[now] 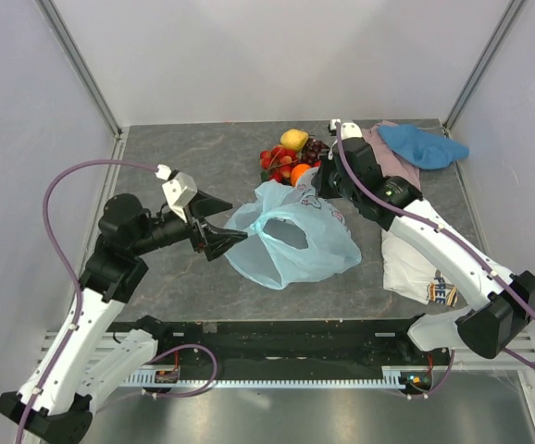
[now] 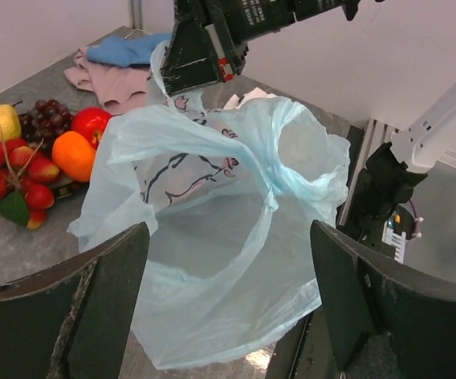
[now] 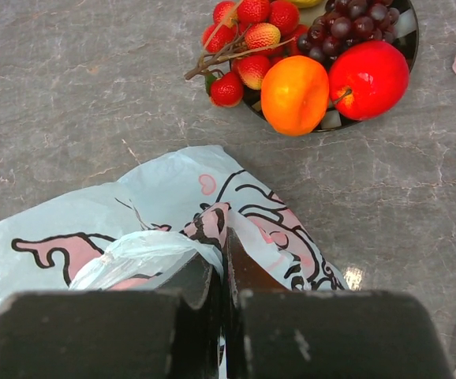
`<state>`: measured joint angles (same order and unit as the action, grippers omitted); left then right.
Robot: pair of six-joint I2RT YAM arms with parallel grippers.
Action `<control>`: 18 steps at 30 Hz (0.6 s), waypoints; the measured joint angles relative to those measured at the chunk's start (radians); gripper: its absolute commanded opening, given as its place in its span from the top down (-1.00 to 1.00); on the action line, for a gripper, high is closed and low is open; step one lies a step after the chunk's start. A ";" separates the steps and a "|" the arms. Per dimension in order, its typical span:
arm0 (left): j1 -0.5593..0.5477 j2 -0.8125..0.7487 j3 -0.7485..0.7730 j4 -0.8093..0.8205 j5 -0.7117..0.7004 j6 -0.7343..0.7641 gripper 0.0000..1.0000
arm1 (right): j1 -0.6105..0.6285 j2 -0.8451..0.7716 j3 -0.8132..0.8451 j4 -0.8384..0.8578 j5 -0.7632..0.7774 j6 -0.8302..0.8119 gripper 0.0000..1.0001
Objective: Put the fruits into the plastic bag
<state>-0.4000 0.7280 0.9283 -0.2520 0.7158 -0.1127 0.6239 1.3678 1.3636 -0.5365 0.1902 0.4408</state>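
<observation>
The light-blue plastic bag (image 1: 291, 236) lies mid-table with its mouth held up. My right gripper (image 1: 312, 190) is shut on the bag's printed far edge, seen between its fingertips in the right wrist view (image 3: 224, 237). My left gripper (image 1: 238, 222) stands open just left of the bag. In the left wrist view the plastic bag (image 2: 212, 197) hangs between and beyond its wide-apart fingers, and the left gripper (image 2: 228, 229) holds nothing. The fruits (image 1: 291, 157) are piled behind the bag: lemon, orange, apple, grapes and small red ones (image 3: 315, 55).
The fruits rest on a dark-rimmed plate (image 3: 408, 33). A blue cloth (image 1: 422, 145) lies over a pink cloth (image 1: 388, 153) at the back right. A white printed cloth (image 1: 416, 264) lies under the right arm. Frame posts and walls close in the table.
</observation>
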 measured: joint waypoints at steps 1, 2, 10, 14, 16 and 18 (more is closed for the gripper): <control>-0.009 0.015 0.004 0.011 0.009 0.008 -0.80 | -0.001 0.000 -0.001 0.002 -0.003 0.000 1.00; -0.018 0.030 0.004 0.024 0.021 0.014 -0.80 | -0.002 0.000 -0.003 0.005 -0.009 0.000 1.00; -0.080 0.148 0.004 0.045 0.085 0.043 -0.58 | -0.020 0.000 -0.021 0.006 -0.040 0.000 1.00; -0.101 0.183 0.005 0.039 0.099 0.058 -0.18 | -0.027 0.000 -0.022 0.009 -0.058 0.000 1.00; -0.113 0.201 0.005 0.035 0.100 0.064 0.44 | -0.031 0.000 -0.022 0.013 -0.064 0.000 1.00; -0.125 0.221 0.009 0.027 0.101 0.074 0.95 | -0.032 0.000 -0.022 0.018 -0.074 0.000 0.99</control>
<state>-0.5251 0.9493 0.9371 -0.2253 0.8169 -0.0387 0.5915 1.3678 1.3415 -0.5186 0.1162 0.4408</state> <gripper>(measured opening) 0.340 0.007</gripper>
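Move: The bag's gathered left rim hangs about 5 cm to the right of the open left hand and 5 cm below, level with it fore and aft. The bag corner in the right gripper is some 15 cm ahead, 21 cm right and 8 cm lower. On the table, 25 cm below, the orange lies about 32 cm ahead and 17 cm right, the lychees 33 cm ahead and 9 cm right. From the right hand, the rim is about 15 cm back, 15 cm left and 3 cm higher. Rightward, then slanting downward as well, the left hand travels about 5 cm each way onto the bag's gathered left rim, its wrist swinging some 15 degrees clockwise. On the way its wide-open fingers begin to close, drawing together around the bluish fold. The right hand keeps its shut grip on the opposite corner, nearly still. ##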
